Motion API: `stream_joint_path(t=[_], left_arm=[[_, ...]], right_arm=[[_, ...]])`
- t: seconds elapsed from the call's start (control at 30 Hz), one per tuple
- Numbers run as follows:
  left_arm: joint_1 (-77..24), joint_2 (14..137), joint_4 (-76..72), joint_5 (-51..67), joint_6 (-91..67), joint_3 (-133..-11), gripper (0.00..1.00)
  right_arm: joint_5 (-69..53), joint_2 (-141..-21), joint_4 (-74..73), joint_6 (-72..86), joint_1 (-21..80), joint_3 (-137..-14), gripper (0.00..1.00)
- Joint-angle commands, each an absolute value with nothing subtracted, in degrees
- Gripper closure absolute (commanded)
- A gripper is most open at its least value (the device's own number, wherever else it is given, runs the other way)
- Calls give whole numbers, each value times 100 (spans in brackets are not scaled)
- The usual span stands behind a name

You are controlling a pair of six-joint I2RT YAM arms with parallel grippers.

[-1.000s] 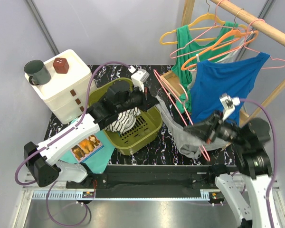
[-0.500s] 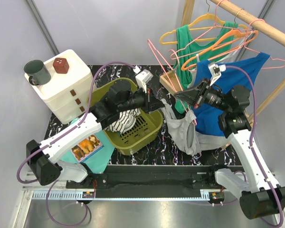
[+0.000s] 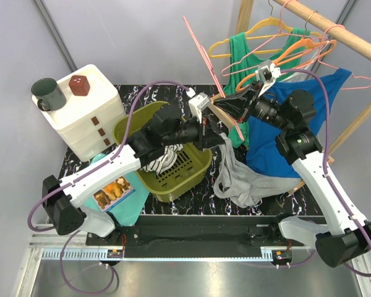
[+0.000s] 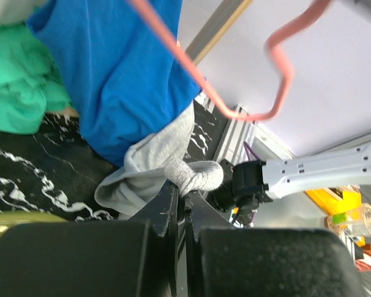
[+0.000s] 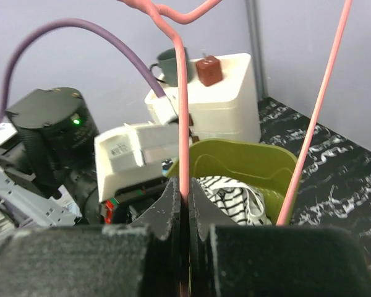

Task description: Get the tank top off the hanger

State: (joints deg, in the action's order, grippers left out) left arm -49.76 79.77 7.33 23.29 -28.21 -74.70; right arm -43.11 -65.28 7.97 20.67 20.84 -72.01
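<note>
The grey tank top [image 3: 247, 182] droops from my left gripper [image 3: 221, 138] down to a heap on the black marbled table [image 3: 191, 192]. The left wrist view shows that gripper [image 4: 184, 193] shut on a rolled grey strap [image 4: 196, 176]. Up and to the right of it, my right gripper [image 3: 226, 104] is shut on the thin wire of the pink hanger [image 3: 204, 52], which stands tilted in the air. In the right wrist view the hanger wire [image 5: 183, 93] runs straight up out of the shut right gripper [image 5: 184, 187]. No cloth shows on the hanger's visible wire.
A blue top [image 3: 297, 117] and a green top [image 3: 244, 55] hang on hangers from the wooden rail [image 3: 340, 31] at the right. An olive basket [image 3: 195, 173] holds a striped garment [image 3: 157, 162]. A white drawer unit [image 3: 80, 114] carries a mug [image 3: 48, 94] at the left.
My right gripper has swung the pink hanger up and leftward, clear of the grey tank top. My left gripper moved rightward with the strap, and the tank top now sags onto the table.
</note>
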Motion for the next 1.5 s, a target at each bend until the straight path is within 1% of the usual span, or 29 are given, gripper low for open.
stream_joint_path(t=[0.0,0.1,0.2,0.37,0.5,0.57,0.6,0.7,0.87,0.9,0.97,1.13,1.17,1.33,1.47], left_arm=[[-4940,8173,720,2189,-2532,-8137,100],[-4948,8367,879,2118,-2382,-8375,100],[-4948,8560,923,2232,-2364,-8455,100],[-5045,8806,888,2320,-2338,-8306,100],[-5098,8816,826,2303,-2320,-8139,100],[-5106,8824,809,2312,-2303,-8060,100],[-5115,8816,782,2312,-2303,-8025,100],[-5124,8807,712,2347,-2320,-7937,100],[-5159,8763,686,2373,-2338,-7822,100],[-5159,8754,677,2373,-2338,-7805,100],[-5168,8710,651,2364,-2364,-7735,100],[-5256,8684,624,2364,-2391,-7682,100],[-5299,8684,624,2364,-2391,-7682,100],[-5449,8675,633,2312,-2408,-7664,100],[-5537,8587,694,2241,-2400,-7647,100]], right_arm=[[-3412,-6092,379,2056,2118,-7515,100],[-2815,-5653,-576,2179,2109,-7541,100],[-2515,-5073,-1088,2451,2109,-7454,100],[-2558,-4062,-1835,3180,2109,-7506,100],[-2216,-3201,-2896,3550,2109,-7707,100],[-2023,-2998,-3355,3743,2118,-7813,100],[-1760,-2849,-3862,3788,2109,-7927,100],[-1100,-2568,-4768,3955,2118,-8147,100],[-265,-2198,-5676,4235,2118,-8437,100],[110,-2110,-5913,4280,2109,-8437,100],[629,-2031,-6029,4385,2118,-8324,100],[1343,-2083,-5933,4237,2109,-8148,100],[1736,-2092,-5863,4236,2118,-8104,100],[2933,-2460,-5520,4157,2109,-8033,100],[3497,-2995,-4933,3912,2109,-8138,100]])
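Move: The left hand still pinches the gray tank top by a strap; the table spot it is lowered onto lies about 28 cm below and 10 cm right, 1 cm ahead. The basket is some 19 cm left, 8 ahead; the blue tank top about 19 right, 5 ahead. The right hand holds the pink hanger, already free; open space beside the rack lies 25 cm right and 16 back, the blue top 21 right, 1 back, the gray top 8 right, 6 back. The right hand keeps its grip on the pink hanger and carries it away from the gray tank top, sweeping some 20 cm back and steadily right, around the near side of the blue tank top to about 25 cm right, rising a little before sinking, then easing forward while it turns clockwise to point more forward and tips down. The left hand keeps the strap pinched and, after a small reach forward and up, sinks to about 6 cm below its start while drifting right, lowering the gray top's hanging cloth towards the table, fingers staying shut. ##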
